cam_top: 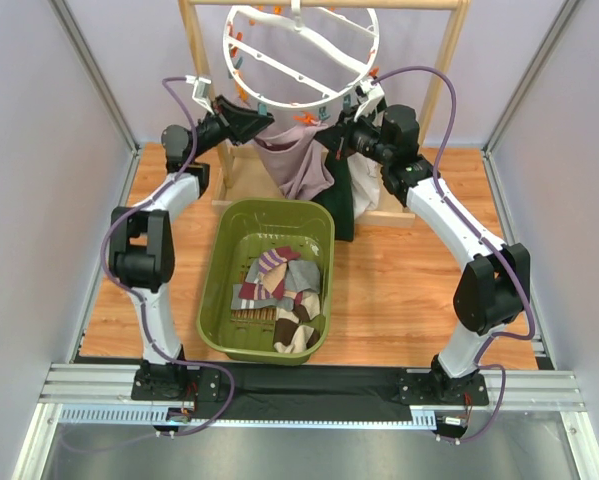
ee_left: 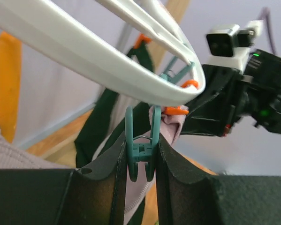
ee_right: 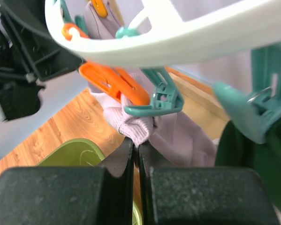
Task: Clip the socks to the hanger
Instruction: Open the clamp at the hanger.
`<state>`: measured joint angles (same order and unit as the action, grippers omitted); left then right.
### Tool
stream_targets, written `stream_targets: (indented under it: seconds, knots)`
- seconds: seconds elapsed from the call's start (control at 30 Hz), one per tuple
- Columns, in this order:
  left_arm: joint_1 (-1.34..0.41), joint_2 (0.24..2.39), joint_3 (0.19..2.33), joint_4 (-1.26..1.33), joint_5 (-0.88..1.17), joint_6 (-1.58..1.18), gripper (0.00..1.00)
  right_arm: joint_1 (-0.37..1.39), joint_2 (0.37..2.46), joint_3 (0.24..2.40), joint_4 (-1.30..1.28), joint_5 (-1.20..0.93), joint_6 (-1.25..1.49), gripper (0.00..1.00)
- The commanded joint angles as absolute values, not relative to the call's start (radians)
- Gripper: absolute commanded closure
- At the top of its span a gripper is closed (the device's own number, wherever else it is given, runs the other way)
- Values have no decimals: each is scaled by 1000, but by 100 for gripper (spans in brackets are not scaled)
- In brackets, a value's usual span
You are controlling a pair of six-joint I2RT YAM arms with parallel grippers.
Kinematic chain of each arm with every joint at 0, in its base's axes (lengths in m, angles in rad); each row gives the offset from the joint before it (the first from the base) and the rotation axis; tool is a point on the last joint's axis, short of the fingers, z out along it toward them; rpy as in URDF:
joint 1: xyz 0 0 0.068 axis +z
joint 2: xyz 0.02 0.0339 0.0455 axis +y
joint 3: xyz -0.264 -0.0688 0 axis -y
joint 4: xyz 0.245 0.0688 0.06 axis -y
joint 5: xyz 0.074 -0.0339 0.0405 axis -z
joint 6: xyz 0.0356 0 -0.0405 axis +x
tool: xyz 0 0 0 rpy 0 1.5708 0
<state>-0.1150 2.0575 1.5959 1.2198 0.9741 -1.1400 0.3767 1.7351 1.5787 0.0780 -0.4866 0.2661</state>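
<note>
The white ring hanger (cam_top: 367, 60) hangs from the wooden rack, with orange and teal clips below its rim. In the left wrist view my left gripper (ee_left: 140, 146) is shut on the two handles of a teal clip (ee_left: 141, 157) under the ring (ee_left: 84, 51). A lilac sock (ee_left: 172, 123) hangs right behind that clip. My right gripper (ee_right: 136, 142) is shut on the ribbed cuff of the lilac sock (ee_right: 187, 136), just under a teal clip (ee_right: 161, 101) and an orange clip (ee_right: 110, 82). From above, both grippers (cam_top: 264, 120) (cam_top: 331, 128) meet at the lilac sock (cam_top: 294, 165). A dark green sock (cam_top: 341, 205) hangs beside it.
An olive-green basket (cam_top: 211, 290) stands on the wooden table between the arms and holds several socks (cam_top: 279, 290). The wooden rack's post (cam_top: 449, 60) rises behind the right arm. Grey walls close in the left and right sides.
</note>
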Motion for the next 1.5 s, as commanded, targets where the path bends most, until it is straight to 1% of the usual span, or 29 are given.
stream_targets:
  seconds: [0.0,0.03,0.07,0.13,0.17,0.27,0.3,0.33,0.37,0.43,0.47,0.57,0.7,0.73,0.83,0.87,0.93,1.03,1.07,1.17,1.3,1.33,1.4,1.43,1.47]
  knots:
    - [-175,1835,1421,935,800,-685,100,379,1752,1653,63,-425,298,99]
    - [-198,1747,1399,829,735,-582,100,380,1756,1666,28,-414,304,98]
    - [-242,1714,1382,684,609,-437,100,379,1761,1675,14,-391,314,93]
    - [-277,1655,1338,647,527,-367,100,379,1766,1684,5,-374,331,83]
    - [-307,1643,1324,637,438,-341,100,380,1766,1689,-26,-356,353,68]
    - [-366,1620,1310,589,329,-229,100,380,1756,1709,-87,-312,385,50]
    - [-385,1614,1309,583,246,-154,100,379,1743,1713,-104,-292,408,49]
    - [-403,1612,1312,574,204,-118,100,382,1733,1720,-154,-263,423,48]
    - [-437,1614,1315,552,120,-85,100,385,1723,1726,-182,-195,439,48]
    - [-466,1624,1335,534,59,-2,100,394,1680,1717,-237,-151,465,48]
    - [-488,1628,1338,531,4,24,100,411,1663,1706,-256,-93,462,46]
    - [-518,1643,1333,555,-98,81,100,434,1611,1692,-322,-5,428,41]
    - [-560,1640,1255,704,-210,178,100,445,1566,1727,-365,-2,428,39]
    - [-566,1640,1241,772,-224,193,100,451,1563,1736,-388,-3,431,39]
    - [-575,1646,1217,822,-238,206,100,491,1551,1733,-370,-2,426,39]
    - [-575,1647,1209,856,-235,206,100,506,1549,1727,-348,33,426,40]
    - [-577,1652,1186,891,-239,209,100,511,1577,1755,-318,35,439,44]
    - [-586,1655,1125,1064,-273,236,100,522,1646,1834,-308,20,466,52]
    - [-591,1658,1114,1100,-302,253,100,526,1661,1847,-301,15,475,59]
    - [-607,1678,1100,1180,-340,308,100,535,1701,1890,-275,-58,508,61]
    - [-615,1693,1101,1213,-345,314,100,551,1710,1895,-227,-104,506,56]
    - [-624,1700,1107,1224,-354,351,100,554,1710,1890,-213,-124,506,51]
    - [-640,1726,1127,1255,-400,412,100,555,1723,1890,-199,-159,499,46]
    - [-659,1736,1134,1291,-414,448,100,560,1727,1896,-202,-163,492,42]
    - [-669,1755,1144,1311,-442,525,100,560,1741,1911,-202,-182,494,41]
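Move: The left fingers already pinch the teal clamp on the hanger's rim; the front orange clip lies some 7 cm to this hand's right, level ahead and about 1 cm higher. The shut right fingers hold the pink cloth's gathered edge; that orange clip is about 3 cm ahead, 2 cm left and 4 cm up from them, a second teal clip some 4 cm ahead, straight above by 4 cm, and the left hand's teal clamp about 4 cm ahead, 10 cm left, 4 cm up. Left hand turns the still-pinched teal clamp some 75 degrees counter-clockwise; right releases the pink cloth, rising about 6 cm. ##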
